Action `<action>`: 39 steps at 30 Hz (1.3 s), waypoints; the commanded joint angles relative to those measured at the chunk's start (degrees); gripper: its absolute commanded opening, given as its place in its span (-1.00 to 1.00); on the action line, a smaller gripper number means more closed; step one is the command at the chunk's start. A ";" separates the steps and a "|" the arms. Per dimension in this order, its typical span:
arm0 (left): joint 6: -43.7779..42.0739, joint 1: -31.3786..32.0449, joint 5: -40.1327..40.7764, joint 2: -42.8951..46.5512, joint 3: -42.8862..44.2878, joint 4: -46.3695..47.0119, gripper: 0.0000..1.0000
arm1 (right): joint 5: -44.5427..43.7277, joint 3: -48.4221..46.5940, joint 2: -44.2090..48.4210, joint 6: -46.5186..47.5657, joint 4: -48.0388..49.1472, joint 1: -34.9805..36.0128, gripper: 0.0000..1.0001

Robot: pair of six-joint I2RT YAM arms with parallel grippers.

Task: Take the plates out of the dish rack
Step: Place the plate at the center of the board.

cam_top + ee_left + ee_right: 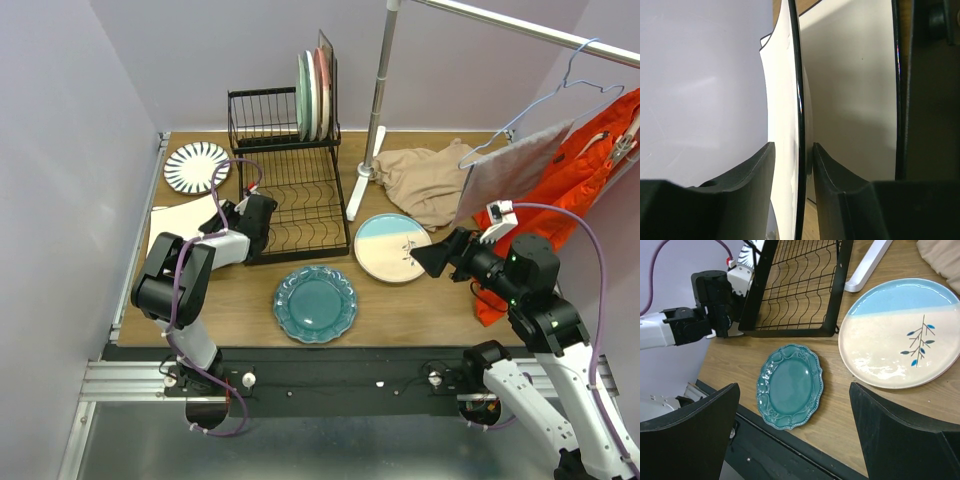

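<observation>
The black wire dish rack (262,105) stands at the back centre, with several plates (314,92) upright in its upper basket. A striped plate (196,166), a scalloped teal plate (315,303) and a cream-blue plate (392,247) lie flat on the table. My left gripper (222,215) is left of the rack, opening around the dark-rimmed edge of a pale square plate (180,228); the left wrist view shows the rim (799,100) between the fingers. My right gripper (428,260) hangs open and empty above the table, with the teal plate (790,385) and cream-blue plate (895,335) below it.
A metal clothes-rail pole (378,110) stands right of the rack, its foot (357,200) on the table. A beige cloth (425,180) lies behind the cream-blue plate. A hanger with grey cloth (520,165) and an orange garment (590,170) hang at right. A wall bounds the left side.
</observation>
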State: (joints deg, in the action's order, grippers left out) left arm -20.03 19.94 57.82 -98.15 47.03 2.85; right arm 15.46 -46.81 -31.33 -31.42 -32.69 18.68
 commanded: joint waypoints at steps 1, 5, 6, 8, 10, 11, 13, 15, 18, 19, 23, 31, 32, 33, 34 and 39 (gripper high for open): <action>5.88 3.08 -2.71 2.35 3.95 3.48 -0.10 | -1.23 -2.24 0.66 -0.31 -0.71 0.04 0.98; 9.12 3.17 -4.73 1.73 6.23 -0.64 -0.04 | -1.31 -2.41 0.83 -0.57 -0.97 -0.04 0.97; 9.74 3.34 -5.17 1.82 7.19 -1.79 -0.03 | -1.31 -2.50 0.83 -0.57 -1.06 0.04 0.98; 10.36 3.70 -6.14 2.43 7.55 -2.24 -0.03 | -1.58 -2.76 0.92 -0.49 -1.15 0.04 0.97; 11.50 3.79 -6.67 2.70 8.26 -2.76 -0.03 | -1.75 -2.94 0.75 -0.57 -1.24 0.04 0.97; 11.77 3.79 -6.84 2.79 8.52 -2.76 -0.03 | -1.58 -3.20 0.75 -0.49 -1.24 0.04 0.98; 12.38 3.70 -7.02 3.05 9.31 -4.96 -0.03 | -1.58 -3.55 0.40 -0.48 -1.33 0.04 0.98; 12.65 3.79 -7.20 3.66 9.75 -5.22 -0.03 | -1.49 -3.91 -0.04 -0.31 -1.33 0.04 0.98; 13.09 3.79 -7.90 4.81 9.84 -6.01 -0.02 | -1.40 -4.61 -0.48 -0.40 -1.33 -0.04 0.98; 13.35 3.79 -7.99 4.81 9.75 -6.19 -0.03 | -1.23 -4.78 -0.83 -0.40 -1.33 0.04 0.98; 13.35 3.70 -8.16 4.28 9.05 -6.28 -0.02 | -0.61 -5.84 -1.10 -0.14 -1.68 0.04 0.97; 13.61 3.70 -11.58 4.37 8.87 -6.37 -0.04 | -1.40 -6.63 0.48 -0.13 -3.00 0.04 0.98; 13.62 3.70 -11.77 4.46 8.87 -6.54 -0.04 | -1.14 -6.28 0.57 -0.13 -3.00 0.04 0.97; 13.79 3.52 -11.94 4.54 8.87 -6.72 -0.04 | -1.05 -6.37 0.40 -0.13 -3.00 0.04 0.97; 13.79 3.35 -12.38 4.46 8.96 -7.15 -0.04 | -0.96 -6.28 0.31 -0.13 -3.08 -0.04 0.98; 14.32 1.42 -14.67 5.25 7.74 -6.90 -0.08 | -1.22 -7.07 0.31 0.13 -3.26 -0.04 0.98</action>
State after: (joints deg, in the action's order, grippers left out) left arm -7.53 22.96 46.15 -95.57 55.18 -4.91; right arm 15.05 -52.12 -31.38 -31.46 -34.48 18.70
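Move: The left gripper already straddles the rim of the upper square plate; the lower square plate it is to lie on has its middle about 4 cm back, 4 cm left and 5 cm below. From the same hand, the striped plate is some 14 cm ahead and 2 cm left, and the rack's lower tray has its middle 22 cm right and 4 cm ahead. From the right hand the lower square plate lies roughly 60 cm left, 12 cm ahead and well below. Carry the left gripper about 6 cm right, towards the rack's near side, and 3 cm forward with a slight rise, rolling it nearly 20 degrees so its left side drops. Keep the fingers half open astride the upper square plate's rim, then ease to a near stop. Lift the empty, open right gripper about 3 cm. ##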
